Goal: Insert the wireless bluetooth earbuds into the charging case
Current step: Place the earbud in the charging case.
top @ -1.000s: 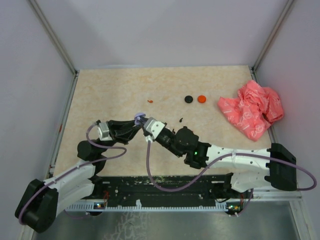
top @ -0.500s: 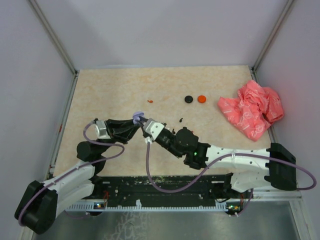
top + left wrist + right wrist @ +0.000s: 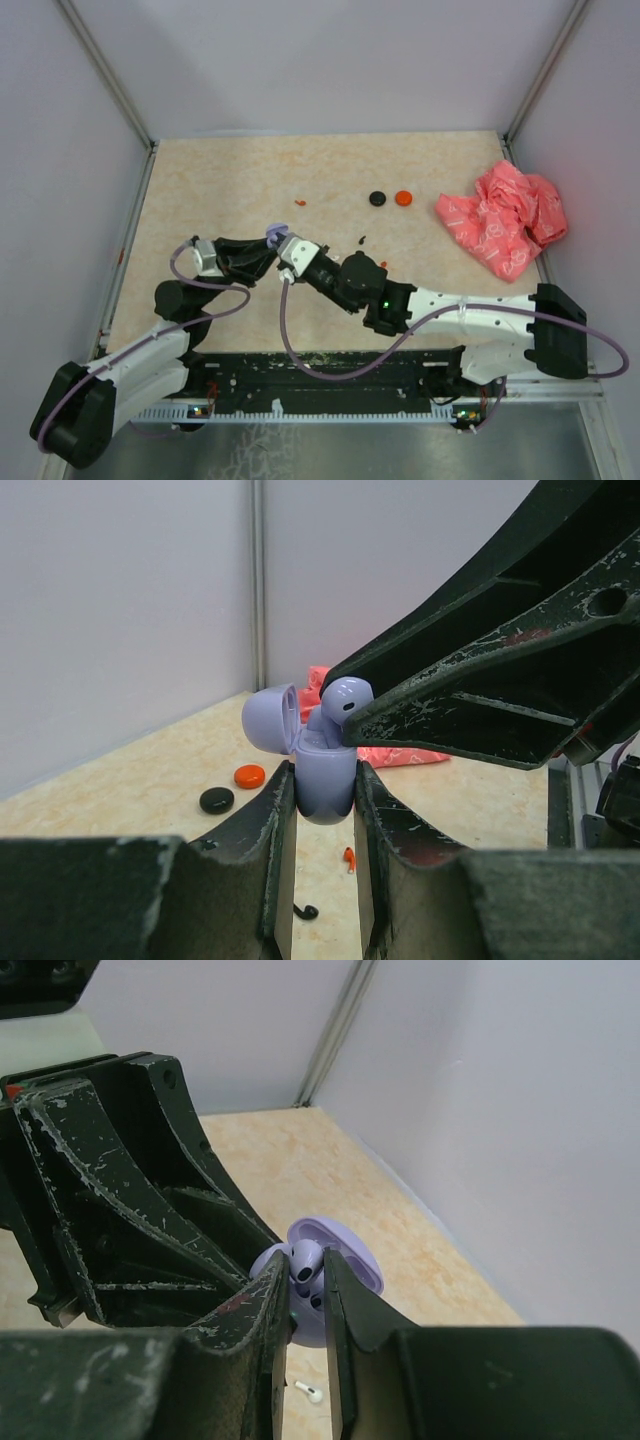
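My left gripper (image 3: 323, 775) is shut on the lilac charging case (image 3: 325, 785), holding it upright above the table with its lid (image 3: 270, 718) open. My right gripper (image 3: 308, 1272) is shut on a lilac earbud (image 3: 306, 1258) and holds it at the case's open mouth, touching the case (image 3: 345, 1260). In the left wrist view that earbud (image 3: 346, 697) sits at the tip of the right fingers (image 3: 480, 680). From above, the case (image 3: 275, 236) lies between both grippers left of centre. Loose earbuds lie on the table: red (image 3: 300, 202), black (image 3: 361, 240), white (image 3: 310, 1392).
A black disc (image 3: 377, 198) and an orange disc (image 3: 403, 198) lie at the middle back. A crumpled pink-red bag (image 3: 500, 220) sits at the right edge. Grey walls and metal posts close in the table.
The right arm has shifted a little to the left, bringing the lilac earbud closer onto the case. The left gripper has held the case nearly still.
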### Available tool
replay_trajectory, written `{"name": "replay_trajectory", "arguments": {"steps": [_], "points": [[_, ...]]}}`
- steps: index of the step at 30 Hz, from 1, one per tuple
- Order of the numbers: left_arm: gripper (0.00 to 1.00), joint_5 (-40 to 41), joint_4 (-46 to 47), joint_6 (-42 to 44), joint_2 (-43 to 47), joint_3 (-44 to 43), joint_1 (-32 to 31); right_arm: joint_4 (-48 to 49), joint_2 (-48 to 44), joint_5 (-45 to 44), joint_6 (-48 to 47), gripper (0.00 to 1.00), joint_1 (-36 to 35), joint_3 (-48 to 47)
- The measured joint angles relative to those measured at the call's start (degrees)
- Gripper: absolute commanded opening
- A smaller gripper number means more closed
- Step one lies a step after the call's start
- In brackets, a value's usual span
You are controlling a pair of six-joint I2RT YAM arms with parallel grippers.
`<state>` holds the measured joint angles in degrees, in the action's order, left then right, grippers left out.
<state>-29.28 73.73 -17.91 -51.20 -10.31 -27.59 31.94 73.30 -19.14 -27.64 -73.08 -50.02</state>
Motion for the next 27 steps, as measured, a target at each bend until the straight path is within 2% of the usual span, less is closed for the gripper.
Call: {"name": "replay_trajectory", "arguments": {"steps": [9,17,27], "points": [[0.0,-1.1,-0.2,1.1,0.0,0.0,0.0,-3.1,0.4,-0.1,2.5,0.32,-0.6,-1.6],[0.0,-1.3,0.0,1.2,-0.1,0.7,0.0,-7.0,0.1,-0.3,4.3,0.37,-0.6,-2.6],[0.0,-2.5,0.2,1.0,-2.3,1.9,0.0,-19.9,-2.8,0.0,6.3,0.43,-0.4,-8.1]]}}
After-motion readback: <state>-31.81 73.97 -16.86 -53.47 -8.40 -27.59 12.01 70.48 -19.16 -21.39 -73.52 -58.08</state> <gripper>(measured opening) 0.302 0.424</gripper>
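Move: The right fingers hold a purple earbud in its place in the open charging case; the case's middle is level with them, about 2 cm to their left and 2 cm below. The other earbud already sits some 1 cm ahead and 1 cm below, straight in line sideways. On the table, a white earbud lies roughly 8 cm ahead, 10 cm right and 30 cm below. From the left hand, which grips the case, the held earbud is about 1 cm ahead, 2 cm right and 3 cm above. The right fingers open around the earbud and let go of it in the case, the hand first sinking a good 1 cm, then turning back upward by nearly 2 cm while easing about 1 cm back and to the right, its wrist tipping some 10 degrees, so that the spread fingertips come clear of the case. The left hand keeps its grip on the case and, mostly in the second half, lowers it about 2.5 cm, away from the rising right fingers. ##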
